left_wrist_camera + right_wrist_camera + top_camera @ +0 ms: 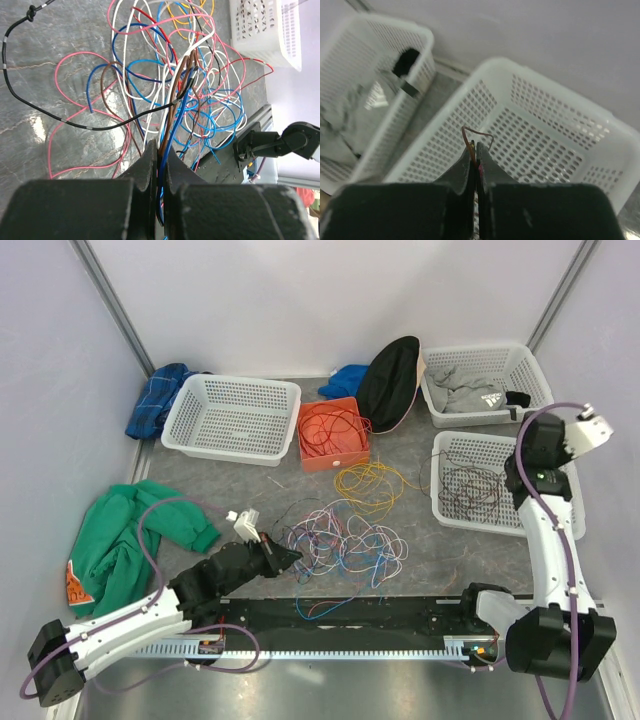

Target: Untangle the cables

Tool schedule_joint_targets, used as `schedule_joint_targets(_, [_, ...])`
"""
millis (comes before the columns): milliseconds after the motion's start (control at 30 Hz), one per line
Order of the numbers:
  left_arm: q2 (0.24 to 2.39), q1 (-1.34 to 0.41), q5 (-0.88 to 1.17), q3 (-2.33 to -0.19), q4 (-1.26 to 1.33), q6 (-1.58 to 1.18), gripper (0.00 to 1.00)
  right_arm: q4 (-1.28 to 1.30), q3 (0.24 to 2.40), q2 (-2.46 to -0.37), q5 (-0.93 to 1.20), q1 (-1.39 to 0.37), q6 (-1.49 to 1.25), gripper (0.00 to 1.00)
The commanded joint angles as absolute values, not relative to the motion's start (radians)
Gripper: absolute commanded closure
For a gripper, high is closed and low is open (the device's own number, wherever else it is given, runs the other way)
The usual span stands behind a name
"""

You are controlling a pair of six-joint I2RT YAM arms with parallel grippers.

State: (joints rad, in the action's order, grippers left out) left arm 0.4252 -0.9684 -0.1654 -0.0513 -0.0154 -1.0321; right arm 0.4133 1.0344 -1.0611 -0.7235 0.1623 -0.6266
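A tangle of cables (pixel 345 540), pink, blue, white and purple, lies mid-table; up close the cables (pixel 165 85) loop over the grey surface. My left gripper (pixel 290 560) sits at the tangle's left edge. In the left wrist view this gripper (pixel 160 150) is shut on a bundle of blue and brown strands. Yellow cables (pixel 370 480) lie behind the tangle, and orange-red ones fill an orange box (pixel 332 430). My right gripper (pixel 597 426) is raised at the right, over a white basket (pixel 445 510) holding dark cables. That gripper (pixel 476 150) is shut on a thin brown wire (pixel 468 137).
An empty white basket (pixel 232 418) stands back left, and another with grey clothing (pixel 480 385) back right. A green garment (pixel 120 530), blue cloth (pixel 155 400) and a black cap (pixel 390 380) lie around. A black rail (pixel 370 615) runs along the front. A loose black wire (pixel 30 100) crosses the left.
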Motion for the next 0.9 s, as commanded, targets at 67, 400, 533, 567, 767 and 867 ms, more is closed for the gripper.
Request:
schedule_joint_targets(67, [0.431, -0.969, -0.147, 0.054, 0.054, -1.062, 0.98, 0.365, 0.931, -1.090, -0.563, 0.173, -0.654, 1.00])
schedule_joint_targets(400, [0.466, -0.971, -0.169, 0.035, 0.051, -1.048, 0.98, 0.334, 0.951, -0.991, -0.526, 0.094, -0.611, 0.11])
schedule_joint_targets(533, [0.471, -0.971, -0.187, 0.022, 0.041, -1.043, 0.98, 0.360, 0.976, -0.916, -0.551, 0.046, -0.606, 0.02])
schedule_joint_targets(567, [0.475, -0.969, -0.190, 0.018, 0.041, -1.043, 0.98, 0.368, 0.973, -0.893, -0.552, 0.041, -0.609, 0.02])
schedule_joint_targets(767, [0.511, -0.971, -0.196, 0.002, 0.032, -1.040, 0.98, 0.312, 0.867, -0.818, -0.392, 0.008, -0.644, 0.02])
schedule_joint_targets(867, [0.528, -0.969, -0.204, -0.017, 0.037, -1.042, 0.98, 0.238, 0.807, -0.862, -0.226, -0.083, -0.664, 0.02])
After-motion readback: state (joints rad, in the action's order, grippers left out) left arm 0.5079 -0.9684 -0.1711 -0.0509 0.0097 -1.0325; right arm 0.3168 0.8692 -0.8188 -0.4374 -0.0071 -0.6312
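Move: The white basket, which the cable end shut in the right fingers is being put into, has its middle some 21 cm below the right hand, about 7 cm to its left and 3 cm ahead. The brown cable bundle already lies in it, about 14 cm left, 2 cm ahead and 23 cm down; the bin of grey clothes is some 28 cm ahead and 8 cm left. From the left hand, the basket is about 45 cm right and 20 cm ahead. The right hand sinks about 7 cm towards the white basket, edging slightly forward and left, and its fingers begin to open at the bottom of the dip, letting go of the brown cable end. As they spread wide it climbs back to just above its starting height and swings left, some 10 cm in all, across above the basket, turning about 25 degrees counter-clockwise. ##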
